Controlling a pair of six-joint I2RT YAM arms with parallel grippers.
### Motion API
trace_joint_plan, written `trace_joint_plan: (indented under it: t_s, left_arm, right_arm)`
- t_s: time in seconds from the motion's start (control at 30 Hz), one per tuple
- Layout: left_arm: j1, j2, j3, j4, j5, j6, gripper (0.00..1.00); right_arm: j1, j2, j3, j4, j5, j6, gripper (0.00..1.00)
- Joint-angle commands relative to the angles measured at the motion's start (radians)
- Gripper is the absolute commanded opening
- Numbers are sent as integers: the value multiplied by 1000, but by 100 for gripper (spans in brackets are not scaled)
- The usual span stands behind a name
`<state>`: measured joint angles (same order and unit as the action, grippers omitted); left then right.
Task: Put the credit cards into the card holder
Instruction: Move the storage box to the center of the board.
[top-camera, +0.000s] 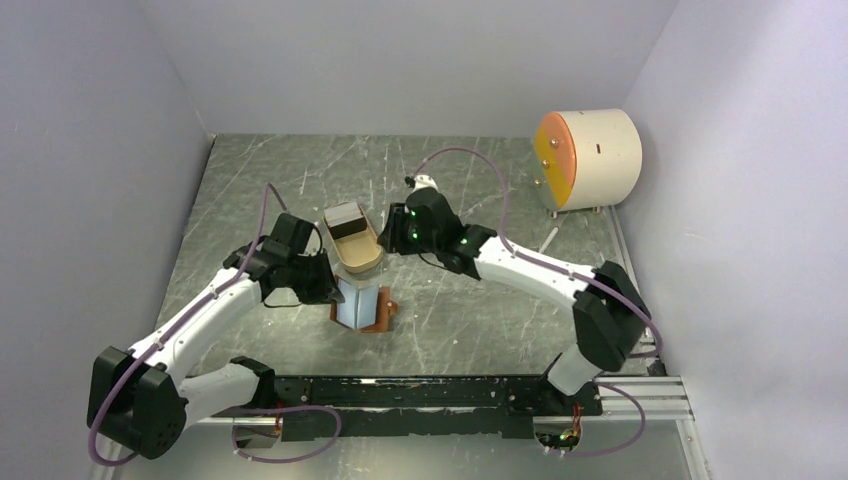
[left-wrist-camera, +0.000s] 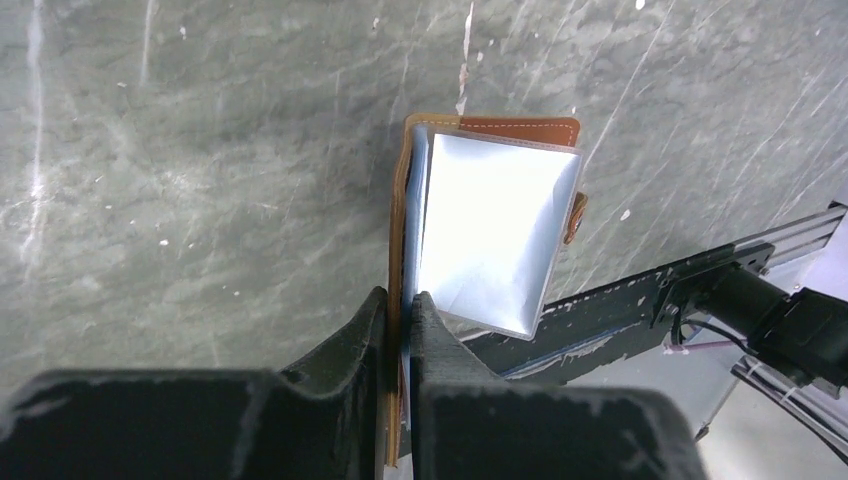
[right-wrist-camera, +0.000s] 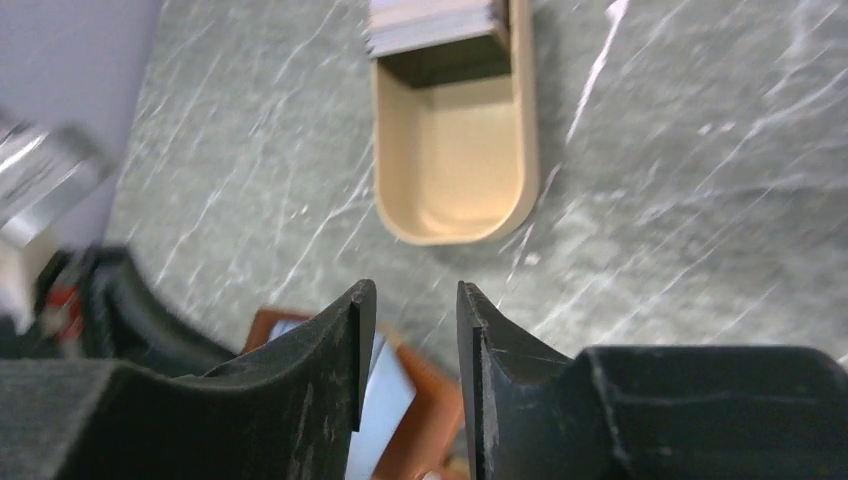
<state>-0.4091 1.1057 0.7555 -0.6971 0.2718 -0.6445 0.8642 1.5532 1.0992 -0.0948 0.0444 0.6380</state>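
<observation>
The reddish-brown card holder (top-camera: 380, 318) (left-wrist-camera: 520, 128) (right-wrist-camera: 440, 400) stands open on the table. Clear plastic sleeves show inside it. My left gripper (top-camera: 328, 288) (left-wrist-camera: 400, 305) is shut on the card holder's left edge, pinching the leather flap and the inner sleeve. A stack of dark and pale credit cards (top-camera: 345, 217) (right-wrist-camera: 432, 24) lies at the far end of a tan oval tray (top-camera: 360, 262) (right-wrist-camera: 455, 215). My right gripper (top-camera: 393, 240) (right-wrist-camera: 412, 292) hovers open and empty between the tray and the card holder.
A white cylinder with an orange face (top-camera: 585, 160) stands at the back right. A black rail (top-camera: 440, 392) (left-wrist-camera: 640, 300) runs along the near table edge. Walls close in the left, back and right sides.
</observation>
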Motion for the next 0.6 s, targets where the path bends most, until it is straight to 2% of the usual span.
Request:
trace_joint_plan:
  t_s: [0.0,0.23,0.37,0.57]
  left_arm:
    - [6,-42,62,-117,-40,49,9]
    - [6,-72,62,-117,-33,83,9]
    - [6,-78,61,-106,-32,89,9]
    - [6,-100,58,-103,-19,96,9]
  right_arm:
    - [-50,121,114,-57,54,-86,40]
    - [-74,346,321,-121,68,-126,42]
    - [-74,454,411,-145,51,-129,37]
    - [-74,571,526,-208,17,-126,37]
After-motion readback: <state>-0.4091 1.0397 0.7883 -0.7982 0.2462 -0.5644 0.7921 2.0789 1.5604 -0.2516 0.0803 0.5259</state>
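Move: The storage box lies about 8 cm ahead of the right hand, 9 cm to its left and 15 cm below. The card stack in the box's far end is some 13 cm ahead of that hand, 11 cm left and 13 cm down; the open card holder hangs about 11 cm back, 5 cm left and 10 cm below. From the left hand, which grips the holder, the box is about 16 cm ahead, hardly 1 cm to the right, 9 cm lower. The storage box's right wall is what the right hand closes in on: it goes forward first, some 9 cm, with a little left, then sinks steeply by about 9 cm, its fingers tipping more downward and staying parted to come down astride the wall's rim, no touch visible. The left hand keeps its pinch on the card holder, easing slightly back, left and up. ##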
